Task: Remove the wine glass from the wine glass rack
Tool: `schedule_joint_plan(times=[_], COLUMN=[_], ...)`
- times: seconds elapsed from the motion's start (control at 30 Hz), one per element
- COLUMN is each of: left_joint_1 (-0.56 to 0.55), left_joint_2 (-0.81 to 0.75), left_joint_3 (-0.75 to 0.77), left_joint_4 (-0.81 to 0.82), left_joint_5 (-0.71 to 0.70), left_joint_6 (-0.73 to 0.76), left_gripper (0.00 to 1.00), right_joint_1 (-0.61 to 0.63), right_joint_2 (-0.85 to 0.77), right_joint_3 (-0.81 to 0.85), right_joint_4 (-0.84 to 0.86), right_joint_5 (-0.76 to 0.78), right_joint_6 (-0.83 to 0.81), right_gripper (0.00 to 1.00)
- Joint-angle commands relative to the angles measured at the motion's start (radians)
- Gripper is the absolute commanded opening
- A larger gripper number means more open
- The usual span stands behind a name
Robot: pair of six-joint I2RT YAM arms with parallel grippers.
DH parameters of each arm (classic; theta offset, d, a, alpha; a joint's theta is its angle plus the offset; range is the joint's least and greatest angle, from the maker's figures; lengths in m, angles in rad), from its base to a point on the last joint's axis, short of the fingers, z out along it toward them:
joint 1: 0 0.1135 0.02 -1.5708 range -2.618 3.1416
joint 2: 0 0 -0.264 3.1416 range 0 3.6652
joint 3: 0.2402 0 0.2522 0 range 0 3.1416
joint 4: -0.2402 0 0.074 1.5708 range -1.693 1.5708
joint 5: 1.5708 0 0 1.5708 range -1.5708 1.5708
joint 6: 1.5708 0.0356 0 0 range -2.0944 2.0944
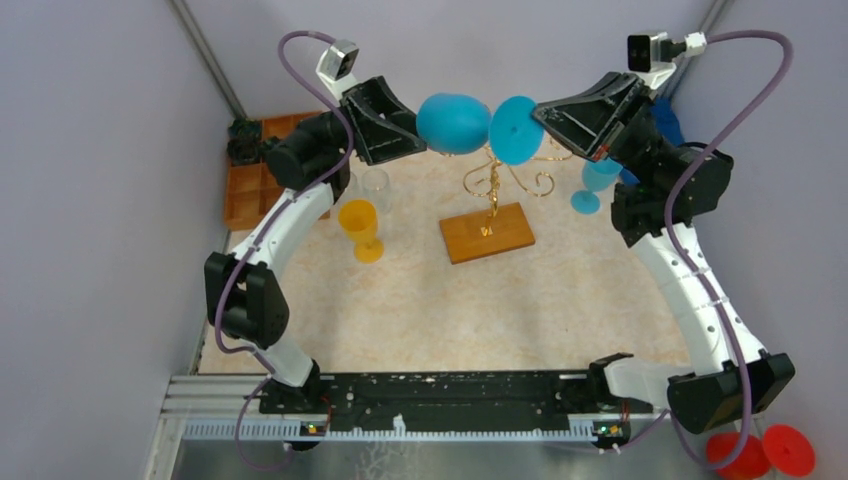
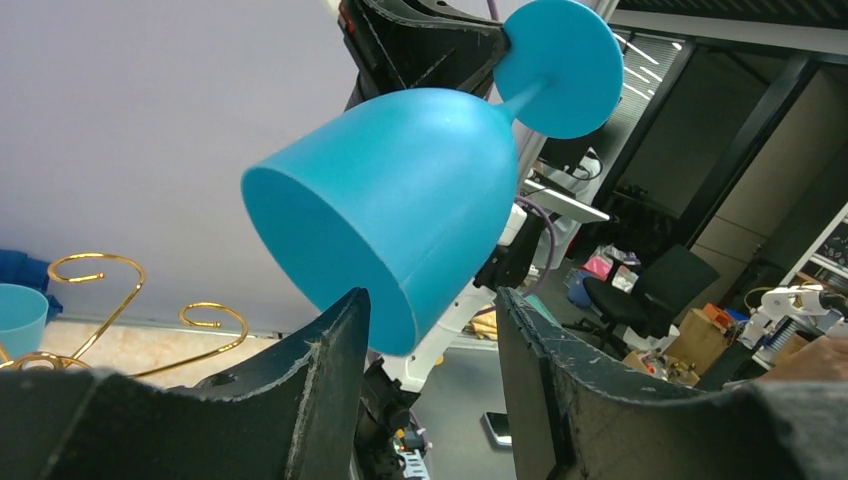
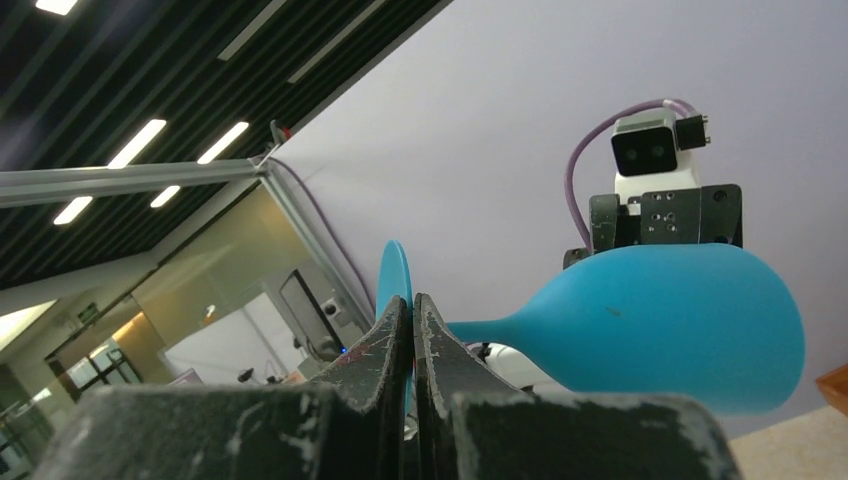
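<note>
A blue wine glass [image 1: 455, 122] lies on its side in the air above the gold wire wine glass rack [image 1: 495, 180], clear of its curled arms. My right gripper [image 1: 545, 115] is shut on the edge of the glass's round foot [image 3: 393, 275], and the bowl [image 3: 670, 325] points away to the left. My left gripper [image 2: 430, 295] stands open around the rim of the bowl [image 2: 400, 200]. Its left finger [image 2: 330, 340] is right against the rim, and a gap shows on the other side. Gold curls of the rack [image 2: 100, 270] show low on the left.
The rack's wooden base [image 1: 487, 232] sits mid-table. An orange glass [image 1: 360, 225] and a clear glass [image 1: 375, 188] stand to its left, another blue glass [image 1: 597, 180] to its right. An orange tray [image 1: 255, 185] is at the far left. Red discs [image 1: 760, 450] lie off the table's near right.
</note>
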Motion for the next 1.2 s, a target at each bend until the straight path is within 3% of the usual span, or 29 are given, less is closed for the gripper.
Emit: schedule_joint_plan(times=[0.0,0.1,0.27,0.4,0.53,0.63,0.73,0.97,1.1,1.17], left_joint_1=[-0.004,-0.004,-0.004,-0.004,-0.007,-0.008,-0.009,-0.01,-0.007,-0.009], left_joint_2=[-0.024,-0.047,-0.142,-0.252,-0.352,-0.39,-0.413,-0.501,-0.516,-0.52], left_joint_3=[0.003,-0.017,-0.073,-0.13,-0.192,-0.217,-0.227,-0.244,-0.232,-0.199], left_joint_4=[0.274,0.279,0.306,0.279,0.072,0.012,-0.065,-0.58,-0.734,-0.854], left_joint_5=[0.02,0.014,-0.024,-0.028,-0.002,0.008,0.021,-0.024,-0.061,-0.102], left_joint_6=[0.006,0.007,0.007,0.049,0.218,0.264,0.306,0.667,0.766,0.827], left_gripper=[0.56,0.53,0.35,0.35,0.37,0.35,0.28,0.14,0.0,0.0], right_joint_1=[0.051,0.07,0.071,0.079,0.113,0.137,0.14,0.142,0.141,0.142], right_joint_2=[0.018,0.027,0.052,0.079,0.091,0.098,0.102,0.061,0.038,0.021], right_joint_3=[-0.005,-0.05,-0.157,-0.176,-0.147,-0.145,-0.156,-0.146,-0.148,-0.146], right_joint_4=[0.028,0.054,0.197,0.218,0.1,0.067,0.089,0.058,-0.007,-0.05], right_joint_5=[0.036,0.044,0.054,0.043,0.026,0.026,0.032,0.032,0.044,0.059], right_joint_6=[-0.051,-0.05,-0.002,-0.001,-0.068,-0.102,-0.084,-0.105,-0.139,-0.176], right_gripper=[0.0,0.0,0.0,0.0,0.0,0.0,0.0,0.0,0.0,0.0])
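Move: The blue wine glass's bowl is about 4 cm right of the left hand, roughly level with it forward and some 5 cm above. From the right hand, which pinches the foot, it lies about 12 cm left, 4 cm ahead and 4 cm below. From the left hand, the rack's hooks are roughly 12 cm ahead, 13 cm right and 22 cm down; the yellow glass is about 10 cm ahead, 12 cm left and 45 cm down. Left hand draws back 12 cm, then returns 5, closing on the bowl's wall; right hand sinks 7, moving left. ##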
